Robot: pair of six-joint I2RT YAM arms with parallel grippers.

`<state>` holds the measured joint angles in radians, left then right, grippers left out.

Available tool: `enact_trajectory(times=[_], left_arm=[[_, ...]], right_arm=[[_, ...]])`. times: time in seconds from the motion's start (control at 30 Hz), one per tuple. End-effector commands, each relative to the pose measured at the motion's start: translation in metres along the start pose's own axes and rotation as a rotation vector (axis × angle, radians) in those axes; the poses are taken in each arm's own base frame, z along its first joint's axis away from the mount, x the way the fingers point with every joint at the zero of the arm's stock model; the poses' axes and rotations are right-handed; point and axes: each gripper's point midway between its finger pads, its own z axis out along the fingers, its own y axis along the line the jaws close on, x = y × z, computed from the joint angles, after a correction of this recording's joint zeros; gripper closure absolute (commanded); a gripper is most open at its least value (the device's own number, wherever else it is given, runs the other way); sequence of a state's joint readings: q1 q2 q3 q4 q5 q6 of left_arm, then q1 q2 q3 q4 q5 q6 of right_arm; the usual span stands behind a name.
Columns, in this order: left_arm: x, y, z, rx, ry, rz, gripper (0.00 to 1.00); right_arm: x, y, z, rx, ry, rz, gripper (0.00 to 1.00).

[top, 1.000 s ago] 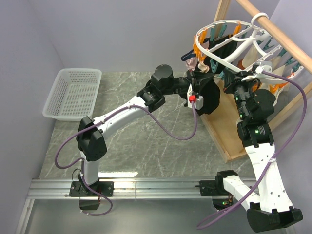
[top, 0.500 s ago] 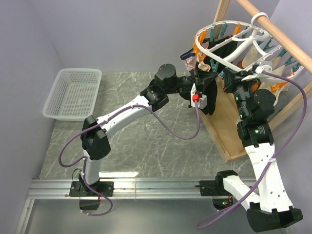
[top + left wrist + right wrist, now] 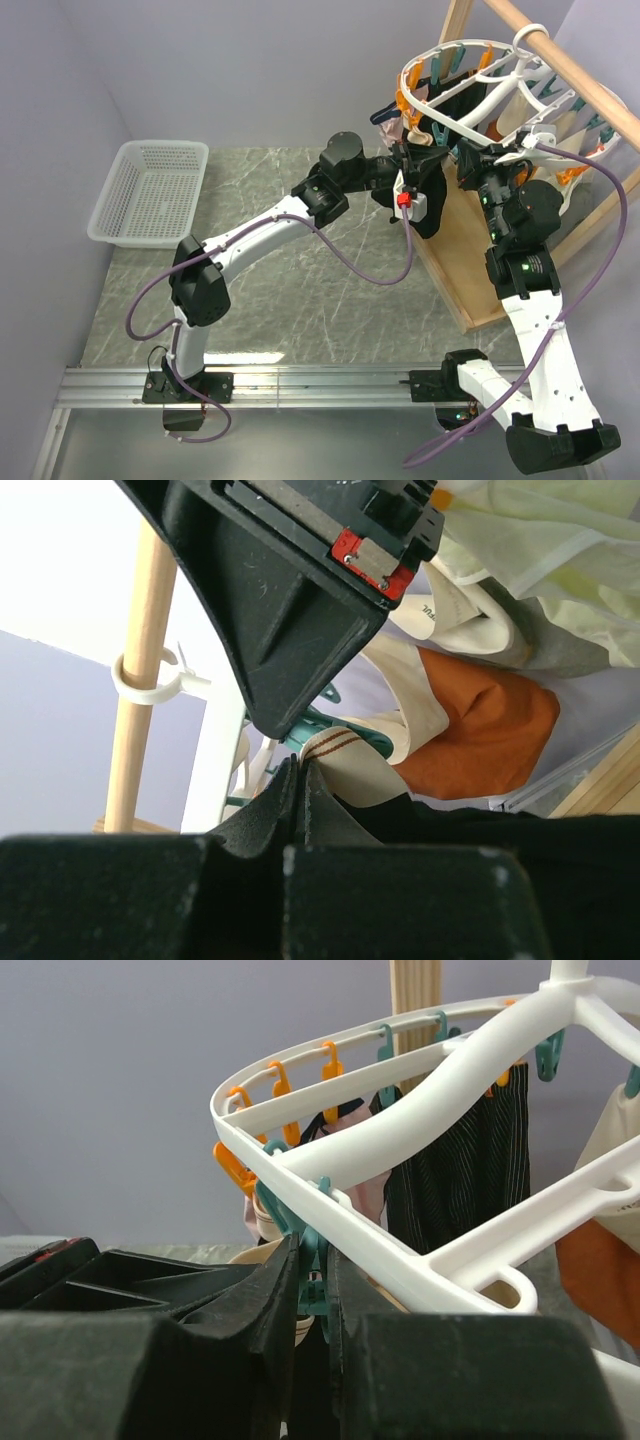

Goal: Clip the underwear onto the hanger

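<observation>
The hanger [image 3: 470, 70] hangs from the wooden rod at the upper right, ringed with orange and teal clips. My left gripper [image 3: 424, 158] is shut on the tan waistband [image 3: 345, 765] of the black underwear [image 3: 432, 205], and holds it up just under the hanger's near rim. The rest of the garment hangs below. In the left wrist view the waistband edge lies against a teal clip [image 3: 320, 725]. My right gripper [image 3: 313, 1270] reaches in from the right and is starting to open on that teal clip [image 3: 312, 1250] under the white rim [image 3: 400, 1150]. Whether the clip bites the waistband is hidden.
A white mesh basket [image 3: 150, 190] stands at the far left of the marble table. The wooden rod [image 3: 560, 60] and its wooden frame [image 3: 470, 240] fill the right side. Also on the hanger are a rust-brown garment [image 3: 480, 720], cream garments [image 3: 540, 540] and a black striped one [image 3: 465, 1170].
My left arm has swung right, bringing the underwear closer in under the hanger's rim, so the black cloth hangs narrower. The right arm has barely moved.
</observation>
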<state>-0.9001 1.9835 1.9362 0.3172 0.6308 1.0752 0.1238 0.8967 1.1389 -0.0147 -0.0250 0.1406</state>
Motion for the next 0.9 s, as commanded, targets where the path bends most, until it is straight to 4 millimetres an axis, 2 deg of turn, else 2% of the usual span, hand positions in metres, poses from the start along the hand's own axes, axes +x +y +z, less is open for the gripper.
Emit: enact_trajectory(times=[0.0,0.87], left_arm=[[-0.020,0.030,0.006,-0.071,-0.054,0.040,1.00],[-0.015,0.022,0.007,-0.047,-0.047,0.047,1.00]], right_arm=[[0.009,0.013,0.000,-0.066,0.057,0.023,0.81],[-0.007,0.017,-0.005,-0.067,0.024,0.056,0.58]])
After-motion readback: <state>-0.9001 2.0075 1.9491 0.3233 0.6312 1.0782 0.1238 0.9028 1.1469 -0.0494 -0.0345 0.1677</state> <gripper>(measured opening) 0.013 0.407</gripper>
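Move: The left hand already pinches the underwear's waistband, with the teal clip about 2 cm to its right, 1 cm back and 1 cm higher. The right hand has that clip at its fingertips, some 1 cm ahead and 1 cm below, straight in line; the waistband is about 2 cm left, 1 cm ahead and 3 cm down. From the right hand a second teal clip hangs about 3 cm left and 3 cm ahead, an orange clip roughly 8 cm left and 5 cm ahead, both near its height. Ease the right gripper further open, steadily, from about a fifth to two fifths, so the squeezed handles of the teal clip can spread. Keep that hand almost in place, letting it sink only about 1 cm. Hold the left fingers shut on the waistband and settle them about half a centimetre down and to the right, keeping the cloth at the clip. ##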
